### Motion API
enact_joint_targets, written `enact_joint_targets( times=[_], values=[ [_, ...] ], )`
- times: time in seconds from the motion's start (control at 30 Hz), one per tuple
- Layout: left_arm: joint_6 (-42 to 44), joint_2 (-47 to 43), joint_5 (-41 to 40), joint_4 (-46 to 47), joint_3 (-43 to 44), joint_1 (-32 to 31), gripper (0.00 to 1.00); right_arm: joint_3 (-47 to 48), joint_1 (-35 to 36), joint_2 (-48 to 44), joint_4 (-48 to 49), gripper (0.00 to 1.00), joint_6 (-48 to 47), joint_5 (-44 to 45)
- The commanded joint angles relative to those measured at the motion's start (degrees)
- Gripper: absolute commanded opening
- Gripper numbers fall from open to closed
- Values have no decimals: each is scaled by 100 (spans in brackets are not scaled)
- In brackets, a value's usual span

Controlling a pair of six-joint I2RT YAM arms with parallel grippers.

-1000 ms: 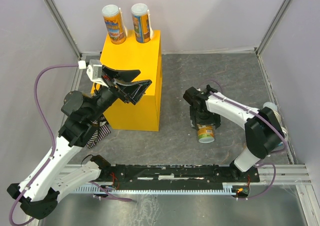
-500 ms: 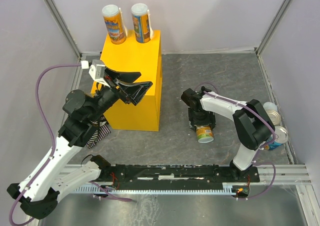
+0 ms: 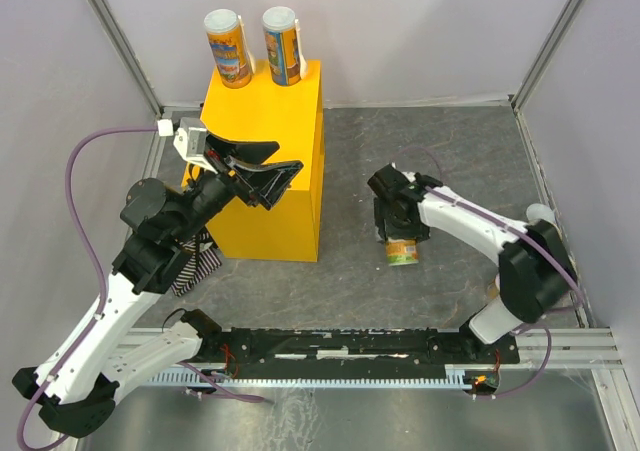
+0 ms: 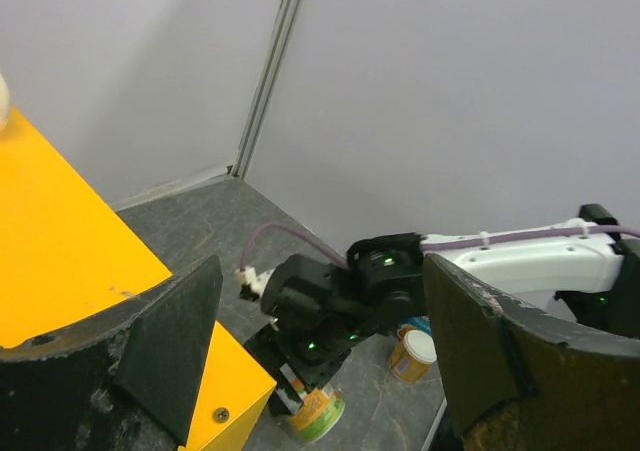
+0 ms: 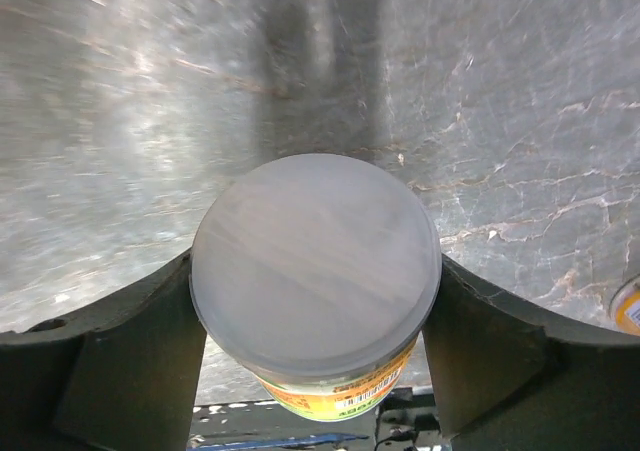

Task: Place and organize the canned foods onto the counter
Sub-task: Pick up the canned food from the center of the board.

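Observation:
Two tall cans (image 3: 227, 48) (image 3: 284, 45) stand upright side by side at the back of the yellow counter (image 3: 260, 121). On the grey floor to its right is a can with an orange and green label (image 3: 402, 252) and a white lid (image 5: 315, 261). My right gripper (image 3: 400, 233) (image 5: 315, 271) comes down over it, and both fingers press its sides. My left gripper (image 3: 272, 168) (image 4: 322, 271) hangs open and empty over the counter's front right corner (image 4: 225, 391). From the left wrist I also see the held can (image 4: 318, 414) under the right gripper.
A yellow can with a white lid (image 4: 413, 354) and a blue one (image 4: 416, 324) behind it stand near the right wall, mostly hidden by the right arm from above. A striped cloth (image 3: 195, 266) lies left of the counter's foot. Grey walls close in the floor.
The right gripper has closed onto the orange and green can and shifted it slightly left and back. The right arm's elbow swung. The left arm has barely moved.

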Motion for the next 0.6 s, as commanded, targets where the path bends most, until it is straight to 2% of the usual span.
enact_joint_targets(
  times=[0.0,0.33,0.57],
  values=[
    [220,-63,-169,111,232,-9,88,192,-13,-1009,439,1,-184,352],
    [103,-90,-295,279,207,-9,88,844,-11,-2067,660,1,-365,724],
    [-91,-21,-439,270,234,-9,88,1884,30,-2304,1096,1,-731,670]
  ],
)
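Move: The right hand already has the canned food between its fingers. The middle of the yellow counter's top lies about 25 cm to its left, 12 cm ahead and roughly 17 cm above. Two cans stand at the counter's far end, both some 23 cm ahead and 23 cm up; the nearer is about 22 cm left, the other about 30 cm left. From the left hand, that counter-top middle is some 16 cm ahead, 7 cm left and 22 cm below. Still pinching the canned food by its sides, the right hand carries it steeply up by about 16 cm and a little forward, rising beside the counter towards the level of its top. As it climbs, the wrist tips back some 30 degrees, swinging the downward fingers forward; the grip doesn't change. ##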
